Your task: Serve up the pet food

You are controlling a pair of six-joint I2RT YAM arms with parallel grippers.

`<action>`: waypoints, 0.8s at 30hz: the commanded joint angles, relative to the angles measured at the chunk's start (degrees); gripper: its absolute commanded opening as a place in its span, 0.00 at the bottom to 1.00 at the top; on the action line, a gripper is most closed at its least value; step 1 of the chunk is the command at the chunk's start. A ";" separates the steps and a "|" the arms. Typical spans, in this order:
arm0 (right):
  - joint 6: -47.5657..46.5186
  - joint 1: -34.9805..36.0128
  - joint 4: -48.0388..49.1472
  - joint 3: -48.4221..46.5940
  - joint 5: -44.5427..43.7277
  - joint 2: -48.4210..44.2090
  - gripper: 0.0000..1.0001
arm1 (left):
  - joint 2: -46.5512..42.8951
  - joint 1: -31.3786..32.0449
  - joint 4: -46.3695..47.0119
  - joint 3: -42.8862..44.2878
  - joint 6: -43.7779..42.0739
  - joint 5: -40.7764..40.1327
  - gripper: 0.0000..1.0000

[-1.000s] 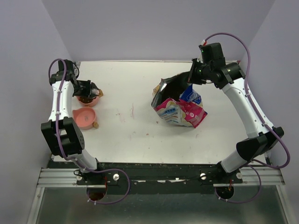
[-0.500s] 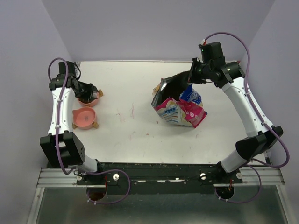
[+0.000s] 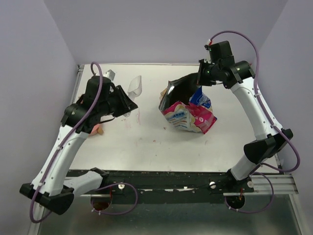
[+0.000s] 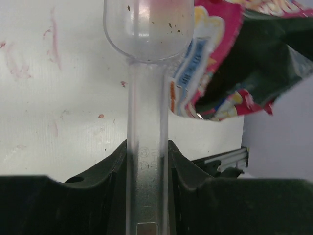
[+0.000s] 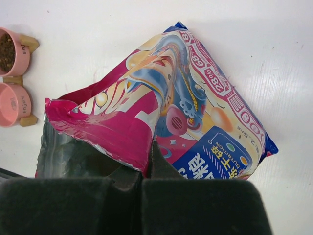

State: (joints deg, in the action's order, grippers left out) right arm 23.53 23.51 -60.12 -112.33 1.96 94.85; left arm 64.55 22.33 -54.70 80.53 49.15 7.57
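Observation:
The clear plastic scoop [image 4: 146,29] is empty apart from a few crumbs, and my left gripper [image 4: 147,147] is shut on its handle. In the top view the scoop [image 3: 135,87] hangs left of the bag's dark open mouth [image 3: 182,90], ahead of the left gripper [image 3: 126,100]. The glossy pink, white and blue bag [image 5: 195,107] lies on the table. My right gripper [image 5: 146,157] is shut on its torn rim and holds it up [image 3: 201,78]. Pet food [image 5: 6,51] fills the upper pink bowl; the lower bowl [image 5: 12,105] looks empty.
In the top view my left arm covers the two bowls, and only a bit of the lower bowl and their wooden stand [image 3: 99,130] shows. A small white object [image 3: 110,74] lies at the back left corner. Purple walls close in the table [image 3: 146,137] on three sides.
My left arm has swung from over the bowls at the far left toward the middle, bringing the scoop close to the bag's mouth. The right arm has held still with the bag's rim.

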 commanded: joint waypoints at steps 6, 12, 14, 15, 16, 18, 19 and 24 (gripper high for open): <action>-4.46 1.80 13.97 -0.34 9.20 -3.71 0.00 | -8.91 15.63 -5.15 2.53 -17.06 9.21 0.00; -5.51 3.29 17.48 0.36 13.84 -4.93 0.00 | -9.11 19.51 -11.65 2.87 -17.15 13.17 0.00; -7.35 5.13 19.41 2.20 13.95 -6.42 0.00 | -6.56 19.42 -12.01 4.37 -16.02 12.56 0.00; -8.31 5.93 20.12 2.90 13.95 -7.21 0.00 | -5.15 19.42 -11.84 5.15 -15.49 12.64 0.00; -8.93 6.63 20.91 4.04 13.52 -7.92 0.00 | -3.05 19.42 -11.92 5.94 -15.05 12.73 0.00; -9.55 7.95 22.32 5.63 12.64 -9.15 0.00 | 0.99 19.33 -12.80 8.05 -14.17 12.90 0.00; -9.64 8.65 23.02 6.42 12.46 -9.85 0.00 | 2.93 19.33 -13.33 9.11 -13.64 12.56 0.00; -9.20 12.43 24.87 9.76 10.35 -11.79 0.00 | 11.19 15.13 -13.95 10.17 -7.32 12.20 0.00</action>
State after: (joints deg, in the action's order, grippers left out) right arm 13.61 32.36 -49.65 -101.89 7.55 89.41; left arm 71.24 40.84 -66.54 89.47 36.40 18.83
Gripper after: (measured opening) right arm 0.008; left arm 0.370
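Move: From the left gripper, holding the clear scoop, the mouth of the pet food bag lies about 21 cm right, 7 cm ahead and 8 cm lower. The empty bowl is roughly 28 cm left and 1 cm ahead, the filled bowl some 27 cm left and 14 cm ahead, both about 27 cm lower. From the right gripper, shut on the bag's rim, the mouth's middle is about 7 cm left, 5 cm back and 7 cm lower. Keep the left grip on the scoop handle and swing the gripper back some 13 cm and a little right, rising then easing down while turning clockwise about 35 degrees; then curve forward, right and down, bringing the scoop's bowl to the bag mouth. Meanwhile draw the pinched rim left and somewhat back with the right gripper, turning it counter-clockwise, to meet the scoop. ##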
